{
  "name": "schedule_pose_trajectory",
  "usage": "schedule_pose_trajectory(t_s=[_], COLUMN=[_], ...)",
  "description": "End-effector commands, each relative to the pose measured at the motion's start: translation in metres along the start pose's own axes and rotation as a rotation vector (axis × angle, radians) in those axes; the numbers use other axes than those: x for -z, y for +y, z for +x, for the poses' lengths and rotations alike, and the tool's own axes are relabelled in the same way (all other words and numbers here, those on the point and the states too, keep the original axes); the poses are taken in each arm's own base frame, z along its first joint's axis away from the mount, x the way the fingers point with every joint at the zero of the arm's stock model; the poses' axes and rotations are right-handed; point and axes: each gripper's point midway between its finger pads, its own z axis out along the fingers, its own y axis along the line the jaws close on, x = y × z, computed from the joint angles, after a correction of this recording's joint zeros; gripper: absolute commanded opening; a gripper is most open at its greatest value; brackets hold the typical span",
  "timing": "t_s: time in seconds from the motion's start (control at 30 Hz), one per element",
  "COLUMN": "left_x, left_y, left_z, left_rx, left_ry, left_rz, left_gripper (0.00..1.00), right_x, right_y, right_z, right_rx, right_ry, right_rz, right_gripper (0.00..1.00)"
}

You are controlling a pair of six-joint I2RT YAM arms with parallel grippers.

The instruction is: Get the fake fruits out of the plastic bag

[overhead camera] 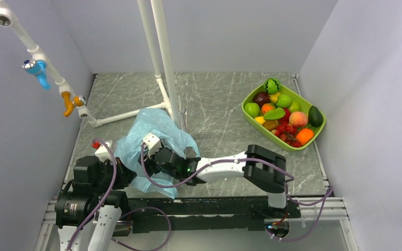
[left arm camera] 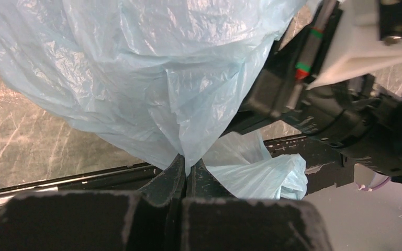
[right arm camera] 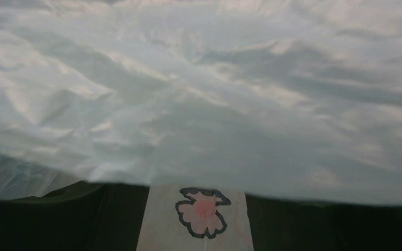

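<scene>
The light-blue plastic bag point(overhead camera: 157, 125) lies crumpled at the near left of the table. My left gripper point(left arm camera: 188, 164) is shut on a gathered fold of the bag point(left arm camera: 162, 78) and holds it up. My right gripper point(right arm camera: 196, 196) reaches into the bag from the right; its dark fingers point(right arm camera: 84, 219) stand apart, with only bag film point(right arm camera: 199, 94) and a pink flower print between them. No fruit shows inside the bag. The fake fruits point(overhead camera: 285, 117) lie piled in the lime-green tray point(overhead camera: 248, 117) at the far right, the striped melon point(overhead camera: 271, 85) and flat green oval point(overhead camera: 275, 113) among them.
A white pipe frame point(overhead camera: 159, 52) stands just behind the bag, and its foot runs left along the table. A pipe with blue and orange taps point(overhead camera: 41, 70) hangs at the left wall. My right arm's wrist point(left arm camera: 335, 104) crowds close to the left gripper. Grey walls enclose three sides.
</scene>
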Motion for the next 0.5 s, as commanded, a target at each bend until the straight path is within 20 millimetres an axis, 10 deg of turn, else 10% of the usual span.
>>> schedule_pose_trajectory(t_s=[0.0,0.47], left_x=[0.004,-0.009], left_y=[-0.006,-0.025], left_z=[-0.007,0.0], left_rx=[-0.001,0.056], left_ry=[-0.041,-0.035], left_rz=[0.026,0.164], left_gripper=[0.0,0.0], right_x=[-0.019,-0.078], right_y=[0.012,0.004], right_z=[-0.035,-0.001], right_rx=[-0.051,-0.026], right_ry=[-0.106,-0.03], right_rz=[-0.037,-0.117], right_gripper=[0.7,0.99])
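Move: The right fingers are already in the bag's mouth. The bag's deep end lies about 12 cm ahead of them, 2 cm to the right and some 8 cm lower; any fruit inside is hidden. The white pipe corner is roughly 22 cm ahead and 9 cm right, and the wrench 13 cm ahead and 16 cm right, both near table height. From the left hand, pinching the rim, the deep end lies about 20 cm ahead, 6 cm right and 12 cm below. Still against the bag's plastic, the right fingers push deeper under its upper sheet, going left and forward about 5 cm in all while sinking some 3 cm, and spread from a little over half open to fully open. The left hand keeps its pinch on the rim almost in place, tilting slightly and easing a centimetre right at the last. ##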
